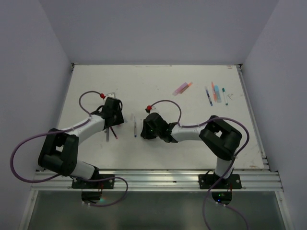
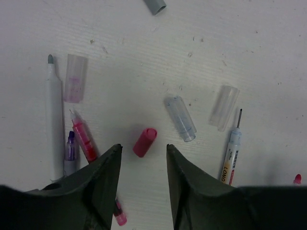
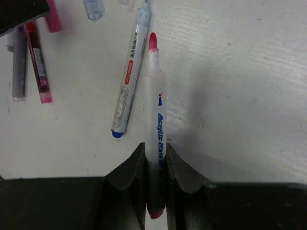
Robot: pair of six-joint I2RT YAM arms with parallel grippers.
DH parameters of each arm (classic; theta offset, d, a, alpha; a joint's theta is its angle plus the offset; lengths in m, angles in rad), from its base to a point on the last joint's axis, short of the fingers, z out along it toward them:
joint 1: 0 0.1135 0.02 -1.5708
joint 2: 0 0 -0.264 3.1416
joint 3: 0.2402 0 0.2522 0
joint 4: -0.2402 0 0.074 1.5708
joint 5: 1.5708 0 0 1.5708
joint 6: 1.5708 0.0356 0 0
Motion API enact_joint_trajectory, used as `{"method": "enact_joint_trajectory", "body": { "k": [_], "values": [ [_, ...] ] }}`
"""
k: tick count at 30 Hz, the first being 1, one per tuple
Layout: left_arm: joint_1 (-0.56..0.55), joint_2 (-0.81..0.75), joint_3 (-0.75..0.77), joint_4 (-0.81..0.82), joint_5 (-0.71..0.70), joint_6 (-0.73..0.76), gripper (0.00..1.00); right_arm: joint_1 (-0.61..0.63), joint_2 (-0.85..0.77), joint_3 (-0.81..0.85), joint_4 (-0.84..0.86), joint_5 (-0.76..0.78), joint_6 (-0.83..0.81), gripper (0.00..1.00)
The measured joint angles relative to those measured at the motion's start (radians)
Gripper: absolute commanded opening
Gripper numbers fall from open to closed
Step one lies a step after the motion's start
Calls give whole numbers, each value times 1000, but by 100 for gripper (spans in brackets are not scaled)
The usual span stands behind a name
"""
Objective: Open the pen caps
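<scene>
In the left wrist view my left gripper (image 2: 143,146) stands open just above the table, and a red pen cap (image 2: 145,142) lies loose between its fingertips, touching neither. Around it lie a light blue cap (image 2: 181,119), two clear caps (image 2: 75,78) (image 2: 224,107) and a grey cap (image 2: 155,5). Uncapped pens lie beside them: a white one (image 2: 53,124), a red one (image 2: 84,140), a purple one (image 2: 70,153) and a fine-tip pen (image 2: 231,155). My right gripper (image 3: 156,153) is shut on a white marker (image 3: 154,96) whose red tip is bare.
From above, the left gripper (image 1: 114,112) and right gripper (image 1: 146,127) are close together at mid-table, with a pen (image 1: 135,127) between them. More pens lie at the back right: a pink-orange pair (image 1: 182,87) and a group of several (image 1: 216,93). White walls enclose the table.
</scene>
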Motion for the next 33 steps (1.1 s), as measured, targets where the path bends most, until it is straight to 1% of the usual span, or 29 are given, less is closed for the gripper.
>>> {"method": "enact_joint_trajectory", "body": {
  "k": [1,2,4,6,7,8,11,13,15,16,18,19,21,22,24,27,29,30,31,33],
  "values": [
    [1,0,0,0,0,0,56,1,4,3,2,-1,3,2],
    [1,0,0,0,0,1,57,1,6,6,3,-1,5,2],
    [1,-2,0,-4,0,-2,66,2,8,9,3,-2,11,4],
    [1,-8,2,-12,1,0,71,2,8,9,3,-2,16,5],
    [1,-16,5,-22,1,0,78,2,9,9,2,-1,19,6],
    [1,-25,13,-36,1,2,79,2,11,10,3,-1,23,7],
    [1,-72,51,-74,1,7,91,2,23,25,3,-1,38,13],
    [1,-114,90,-101,0,10,92,2,27,30,2,0,47,17],
    [1,-162,121,-114,-4,13,95,2,29,32,2,2,56,20],
    [1,-191,135,-116,-9,18,99,2,30,33,1,5,62,25],
    [1,-246,159,-120,-21,39,100,2,32,35,1,8,71,27],
    [1,-271,171,-126,-31,51,100,2,32,37,1,9,74,30],
    [1,-312,193,-137,-55,80,100,2,32,38,2,11,82,32],
    [1,-329,202,-140,-66,93,100,2,32,39,2,13,83,35],
    [1,-357,208,-143,-87,124,100,3,32,42,0,13,88,36],
    [2,-390,208,-144,-115,168,100,5,32,45,-6,18,92,38],
    [2,-410,201,-137,-137,188,100,6,32,48,-13,26,94,43],
    [2,-422,191,-132,-146,193,100,6,30,51,-17,32,93,43],
    [2,-431,181,-129,-153,196,100,6,26,53,-27,39,90,47],
    [2,-453,148,-119,-166,208,100,6,6,54,-67,62,78,50]
  ]
}}
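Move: The uncapped red cap is just free of the half-open left fingers, about 1 cm ahead and 2 cm below them. One clear cap lies about 3 cm to its right and level with it, the pinkish clear cap some 6 cm to its left and 2 cm farther out. The right hand holds the red-tipped marker by its tail; the blue-ended marker it goes beside is centred roughly 5 cm ahead, 3 cm left and 1 cm lower. Straight up from the red cap goes the left hand once its fingers have spread from about half to fully open, climbing some 19 cm while it tips up by nearly 30 degrees and veers left late on. The right hand meanwhile eases about 1 cm left towards the blue-ended marker, still pinching the red-tipped one, then opens to about half, lets it go and drifts back right. ##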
